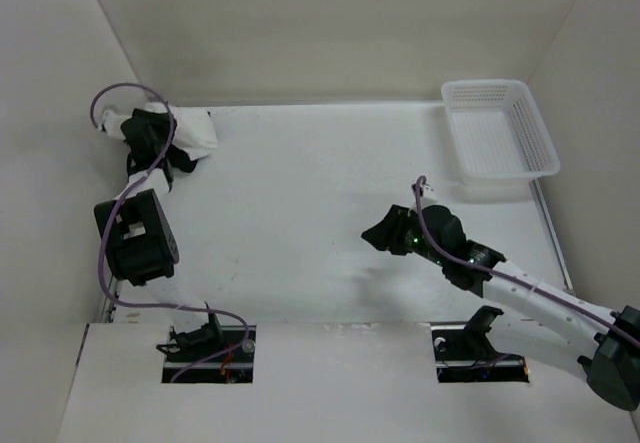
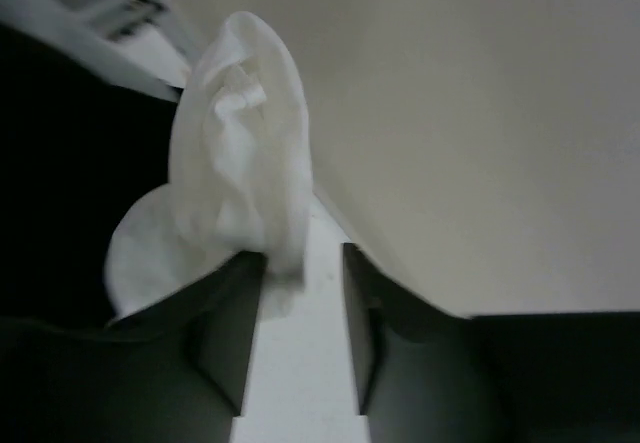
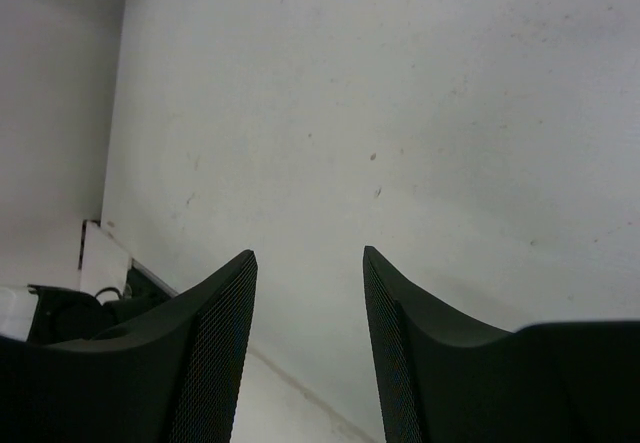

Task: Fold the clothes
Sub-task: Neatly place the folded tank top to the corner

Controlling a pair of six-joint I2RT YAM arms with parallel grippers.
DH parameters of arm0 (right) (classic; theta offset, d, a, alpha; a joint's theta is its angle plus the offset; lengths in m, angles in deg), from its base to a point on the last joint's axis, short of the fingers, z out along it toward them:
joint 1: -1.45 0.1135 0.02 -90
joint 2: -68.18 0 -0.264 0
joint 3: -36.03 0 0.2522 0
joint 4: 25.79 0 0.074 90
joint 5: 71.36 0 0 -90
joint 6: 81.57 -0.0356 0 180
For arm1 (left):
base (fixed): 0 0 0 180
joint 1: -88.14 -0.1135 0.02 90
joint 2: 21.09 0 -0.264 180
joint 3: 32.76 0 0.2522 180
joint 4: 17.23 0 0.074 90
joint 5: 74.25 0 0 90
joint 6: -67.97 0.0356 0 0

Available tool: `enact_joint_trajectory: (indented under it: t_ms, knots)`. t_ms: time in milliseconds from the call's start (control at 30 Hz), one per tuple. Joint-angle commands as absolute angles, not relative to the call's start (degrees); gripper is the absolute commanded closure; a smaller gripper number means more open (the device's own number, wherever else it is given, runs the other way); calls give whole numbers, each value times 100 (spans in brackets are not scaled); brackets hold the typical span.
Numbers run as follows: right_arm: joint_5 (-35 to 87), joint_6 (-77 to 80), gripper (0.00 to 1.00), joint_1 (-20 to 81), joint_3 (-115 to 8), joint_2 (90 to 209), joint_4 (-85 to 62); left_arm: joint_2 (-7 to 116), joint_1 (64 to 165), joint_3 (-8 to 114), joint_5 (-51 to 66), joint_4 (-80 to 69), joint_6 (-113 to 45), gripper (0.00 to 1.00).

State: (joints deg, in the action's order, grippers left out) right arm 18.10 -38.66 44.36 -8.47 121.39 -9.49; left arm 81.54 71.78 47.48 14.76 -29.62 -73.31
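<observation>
The clothes [image 1: 190, 128] are a bunched white garment in the far left corner of the table, against the wall. My left gripper [image 1: 168, 145] is right at them. In the left wrist view the clothes [image 2: 238, 163] hang in a crumpled lump just past the tips, brushing the left finger [image 2: 232, 313]. The left gripper [image 2: 303, 255] is open, with bare table showing between its jaws. My right gripper [image 1: 380, 233] hovers over the middle of the table, far from the clothes. In its wrist view the right gripper [image 3: 310, 255] stands open and holds nothing.
A white plastic mesh basket [image 1: 545, 148] stands at the far right corner. White walls [image 1: 330, 33] close in the table at the back and on both sides. A purple cable [image 1: 120, 98] loops from the left arm near the left wall.
</observation>
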Motion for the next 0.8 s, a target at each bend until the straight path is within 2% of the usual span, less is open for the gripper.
enact_joint_trajectory:
  t_ms: [0,67,167,333,467,600,633,667,767]
  knots:
    - [1987,-3692,49,4604,-1078,12162,-1054,7911,6771,3912,2215,-3659,-7844,52]
    - [1996,-3718,49,4684,-991,12092,-1063,8042,6604,3744,2270,-3739,-7985,48]
    - [2004,-3771,48,4842,-885,11951,-1072,7956,6402,3419,2383,-3669,-8231,48]
    - [1934,-3841,48,5036,-762,11784,-1115,6876,6269,2452,3296,-3538,-8496,46]
    - [1882,-3815,47,5044,-709,11801,-1238,6102,6944,2188,3447,-3090,-8364,47]
    - [1584,-3754,43,5105,-674,11924,-1239,5477,8182,1732,3570,-2466,-8092,47]
    - [1469,-3736,40,5149,-682,11924,-1230,5363,8551,1652,3579,-2282,-7996,46]
    - [1381,-3736,0,5185,-682,11916,-1212,5249,8841,1573,3536,-2071,-7821,45]
    - [969,-3675,0,5317,-761,11819,-967,5037,9677,1353,3072,-1657,-7363,39]
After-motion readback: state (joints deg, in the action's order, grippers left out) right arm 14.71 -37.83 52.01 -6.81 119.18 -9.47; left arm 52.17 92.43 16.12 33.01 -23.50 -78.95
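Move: The white tank top is already out over the far left corner, its middle roughly 2 cm ahead of the left hand, 4 cm to its left and 10 cm below. Beneath lies the black cloth, level with that hand, some 8 cm to its left and 18 cm down; the table's far left corner is about 9 cm ahead and 15 cm left. From the right hand the tank top lies about 34 cm ahead, 52 cm left and 5 cm lower. The tank top is left over the black cloth as the left fingers, already parted, open further; the hand first swings some 8 cm left while drawing back and down about 11 cm, then climbs and sweeps about 20 cm right, away from the pile. The right hand eases back about 3 cm over bare table and spreads its fingers wide. ##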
